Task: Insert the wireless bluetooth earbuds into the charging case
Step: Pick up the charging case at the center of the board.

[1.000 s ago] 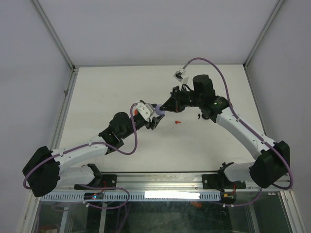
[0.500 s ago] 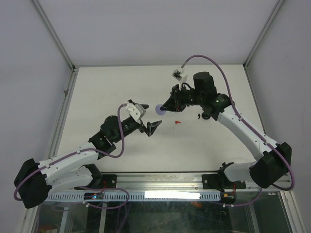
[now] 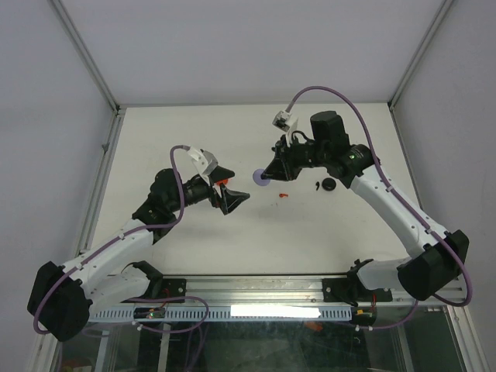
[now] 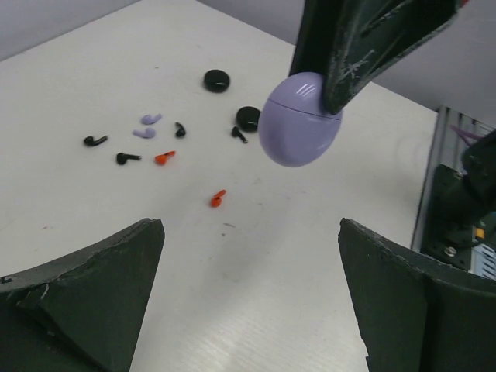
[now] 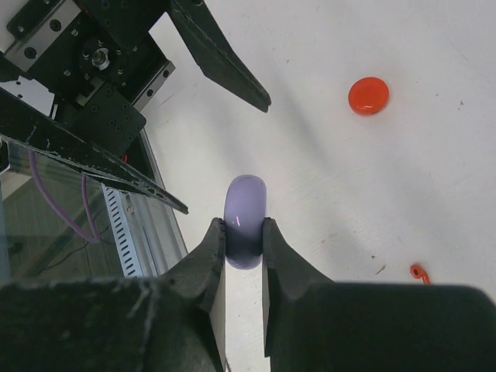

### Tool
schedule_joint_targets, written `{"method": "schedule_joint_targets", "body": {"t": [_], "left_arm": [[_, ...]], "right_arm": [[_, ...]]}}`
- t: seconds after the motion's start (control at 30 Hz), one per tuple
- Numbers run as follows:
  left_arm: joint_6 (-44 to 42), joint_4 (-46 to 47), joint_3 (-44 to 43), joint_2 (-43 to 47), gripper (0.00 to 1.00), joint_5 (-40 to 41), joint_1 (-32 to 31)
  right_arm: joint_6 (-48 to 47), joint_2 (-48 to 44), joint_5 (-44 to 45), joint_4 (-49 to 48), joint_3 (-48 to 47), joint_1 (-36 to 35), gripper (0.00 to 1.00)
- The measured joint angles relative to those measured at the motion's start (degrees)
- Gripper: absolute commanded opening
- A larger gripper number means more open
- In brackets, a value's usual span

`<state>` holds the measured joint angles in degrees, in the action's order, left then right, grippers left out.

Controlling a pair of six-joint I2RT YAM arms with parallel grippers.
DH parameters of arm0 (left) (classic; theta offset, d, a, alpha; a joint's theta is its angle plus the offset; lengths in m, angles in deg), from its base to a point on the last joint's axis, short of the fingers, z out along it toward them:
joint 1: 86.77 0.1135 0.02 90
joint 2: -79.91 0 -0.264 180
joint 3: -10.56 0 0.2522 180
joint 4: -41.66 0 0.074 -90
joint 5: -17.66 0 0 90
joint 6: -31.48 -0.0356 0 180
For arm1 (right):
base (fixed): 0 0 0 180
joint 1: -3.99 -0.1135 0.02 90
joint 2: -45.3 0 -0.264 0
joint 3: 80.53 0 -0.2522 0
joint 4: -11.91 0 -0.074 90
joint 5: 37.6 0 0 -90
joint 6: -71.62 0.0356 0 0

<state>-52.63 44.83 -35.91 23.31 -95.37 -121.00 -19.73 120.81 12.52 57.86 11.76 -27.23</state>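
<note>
The charging case (image 4: 301,120) is a closed lilac egg shape held above the table. My right gripper (image 5: 243,229) is shut on it, one finger on each flat side; the case also shows in the top view (image 3: 261,177). My left gripper (image 4: 249,232) stands wide open and holds nothing, a short way left of the case (image 5: 246,209). Earbuds lie loose on the table beyond: a red earbud (image 4: 217,198) nearest, another red one (image 4: 163,157), two lilac earbuds (image 4: 147,126) and several black earbuds (image 4: 95,141).
Two black round discs (image 4: 217,80) (image 4: 248,118) lie among the earbuds. A red disc (image 5: 368,95) sits on the table near the left gripper's fingers (image 5: 221,62). The table's front rail (image 4: 457,225) runs along the near side.
My left gripper has let go of the lilac case, opened wide and drawn back to the left. The right gripper has kept the case in its grip, nearly in place.
</note>
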Motion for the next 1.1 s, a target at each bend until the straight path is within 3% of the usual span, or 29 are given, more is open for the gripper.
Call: {"method": "schedule_joint_targets", "body": {"t": [0.33, 0.57, 0.77, 0.93, 1.1], "left_arm": [[2.08, 2.29, -3.91, -4.37, 0.83, -17.64, 2.10], [3.65, 4.15, -8.44, -10.58, 0.65, -27.10, 2.10], [7.06, 8.46, -8.83, -13.20, 0.47, -31.58, 2.10], [8.57, 10.62, -8.83, -13.49, 0.43, -33.07, 2.10], [9.57, 11.32, -8.83, -13.55, 0.29, -33.09, 2.10]], "right_arm": [[-6.64, -0.07, -7.54, 3.28, -1.16, 0.00, 0.00], [-8.76, -0.11, -11.02, 3.72, -1.16, -0.37, 0.00], [-9.16, -0.11, -12.90, 3.58, -1.16, -0.94, 0.00], [-9.70, -0.11, -13.38, 3.65, -1.16, -1.22, 0.00], [-10.14, -0.11, -13.38, 3.69, -1.16, -1.40, 0.00]]}}
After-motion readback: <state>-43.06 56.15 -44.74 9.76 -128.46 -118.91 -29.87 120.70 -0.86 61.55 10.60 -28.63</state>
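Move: Floating in the right gripper's pads, the purple charging case lies about 7 cm to the right of the open left hand, level with it in depth and some 3 cm higher. On the board about 20 cm below the left hand, the red case is roughly 12 cm ahead and 8 cm left, and a red earbud 8 cm ahead and 16 cm right. From the right hand, the left gripper's finger gap is about 8 cm left, no farther out, 4 cm lower. Swinging clockwise by some 30 degrees to point straight at the case, the left hand travels about 5 cm right, nearly as far back and somewhat up, closing its wide-open fingers to a little over a third around the case's free end. The right hand keeps its pinch, carrying the case about 4 cm back and slightly up while turning counter-clockwise. ##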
